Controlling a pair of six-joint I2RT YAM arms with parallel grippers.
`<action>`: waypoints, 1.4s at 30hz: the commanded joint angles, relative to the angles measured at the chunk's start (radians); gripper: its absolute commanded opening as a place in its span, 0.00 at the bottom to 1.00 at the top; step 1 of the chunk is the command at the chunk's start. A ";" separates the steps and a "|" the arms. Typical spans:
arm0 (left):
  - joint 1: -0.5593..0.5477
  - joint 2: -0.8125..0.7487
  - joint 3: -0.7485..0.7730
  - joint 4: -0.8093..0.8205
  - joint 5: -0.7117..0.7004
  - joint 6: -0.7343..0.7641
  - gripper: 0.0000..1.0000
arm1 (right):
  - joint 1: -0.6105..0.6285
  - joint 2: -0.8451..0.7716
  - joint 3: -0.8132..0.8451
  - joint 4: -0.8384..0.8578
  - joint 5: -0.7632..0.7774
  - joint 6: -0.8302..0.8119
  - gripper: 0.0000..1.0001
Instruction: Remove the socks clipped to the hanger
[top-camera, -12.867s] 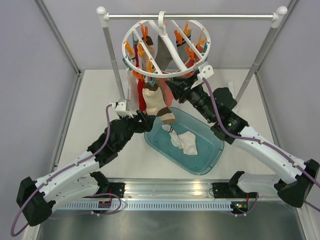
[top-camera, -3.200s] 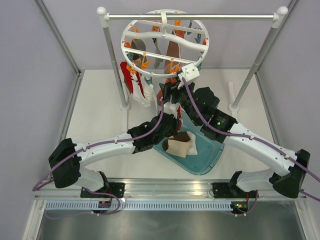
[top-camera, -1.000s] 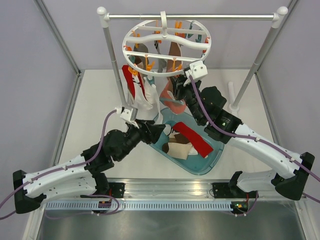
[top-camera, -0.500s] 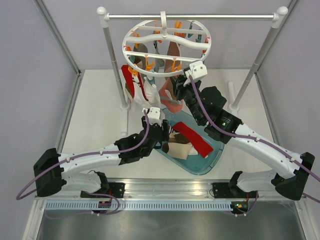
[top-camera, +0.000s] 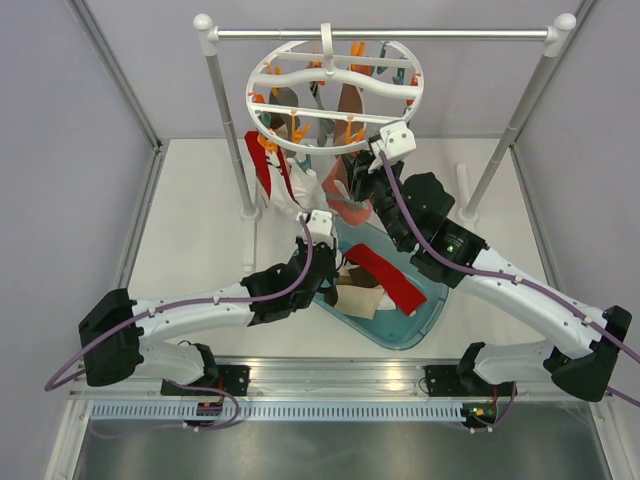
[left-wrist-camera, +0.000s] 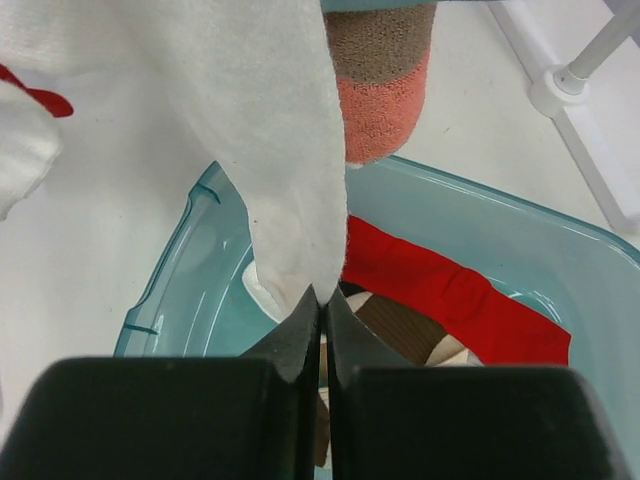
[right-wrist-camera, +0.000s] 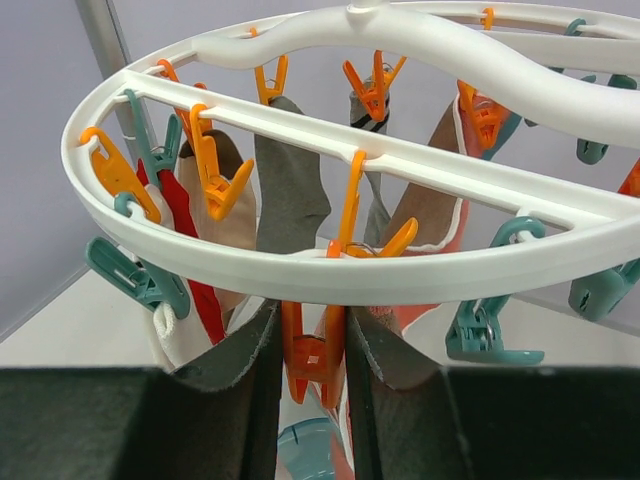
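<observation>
The white ring hanger (top-camera: 334, 95) hangs from the rail with several socks clipped under it. My left gripper (top-camera: 328, 250) is shut on the toe of a hanging white sock (left-wrist-camera: 270, 150), just over the tub's left rim. Beside that sock hangs a brown and coral sock (left-wrist-camera: 380, 90). My right gripper (right-wrist-camera: 318, 365) sits under the hanger's front rim (right-wrist-camera: 300, 270), its jaws pressed on the handles of an orange clip (right-wrist-camera: 318, 360). Grey (right-wrist-camera: 290, 170), red (right-wrist-camera: 190, 230) and beige (right-wrist-camera: 215, 200) socks hang behind it.
A teal tub (top-camera: 420, 320) lies below the hanger, holding a red sock (left-wrist-camera: 440, 295) and a brown and beige sock (left-wrist-camera: 405, 330). The metal rail (top-camera: 380, 33) stands on white posts, with feet at the left (top-camera: 250, 212) and right (left-wrist-camera: 565, 95).
My left arm has swung right from beside the tub to the white sock, and its jaws have closed on the toe. The right gripper has stayed on the clip.
</observation>
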 joint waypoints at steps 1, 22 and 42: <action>-0.006 -0.006 0.046 0.066 0.052 0.037 0.02 | 0.005 -0.048 0.014 -0.014 0.000 0.008 0.20; -0.045 0.089 0.125 0.075 0.140 0.036 0.02 | 0.003 -0.168 -0.055 -0.072 -0.337 0.039 0.70; -0.060 0.103 0.132 0.074 0.146 0.039 0.02 | 0.005 0.076 0.162 -0.173 -0.313 0.036 0.75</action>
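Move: The teal clip that holds the white sock sits about 8 cm left of the right hand, 1 cm farther out and 1 cm higher. An orange clip on the spoke is some 4 cm ahead of that hand, straight out, and 3 cm up. From the left hand, which already pinches the white sock's lower end, the bin's middle lies roughly 10 cm right, 3 cm ahead and 17 cm below; the teal clip is about 5 cm ahead, 4 cm left and 23 cm above. The white sock, still pinched at its lower end, is drawn some 6 cm to the right over the bin by the shut left hand. Meanwhile the right hand opens, lets go of the orange clip under the rim, backs off about 6 cm and slightly up, then swings left, forward and down while turning some 15 degrees counter-clockwise, bringing its open fingers up before the teal clip. ##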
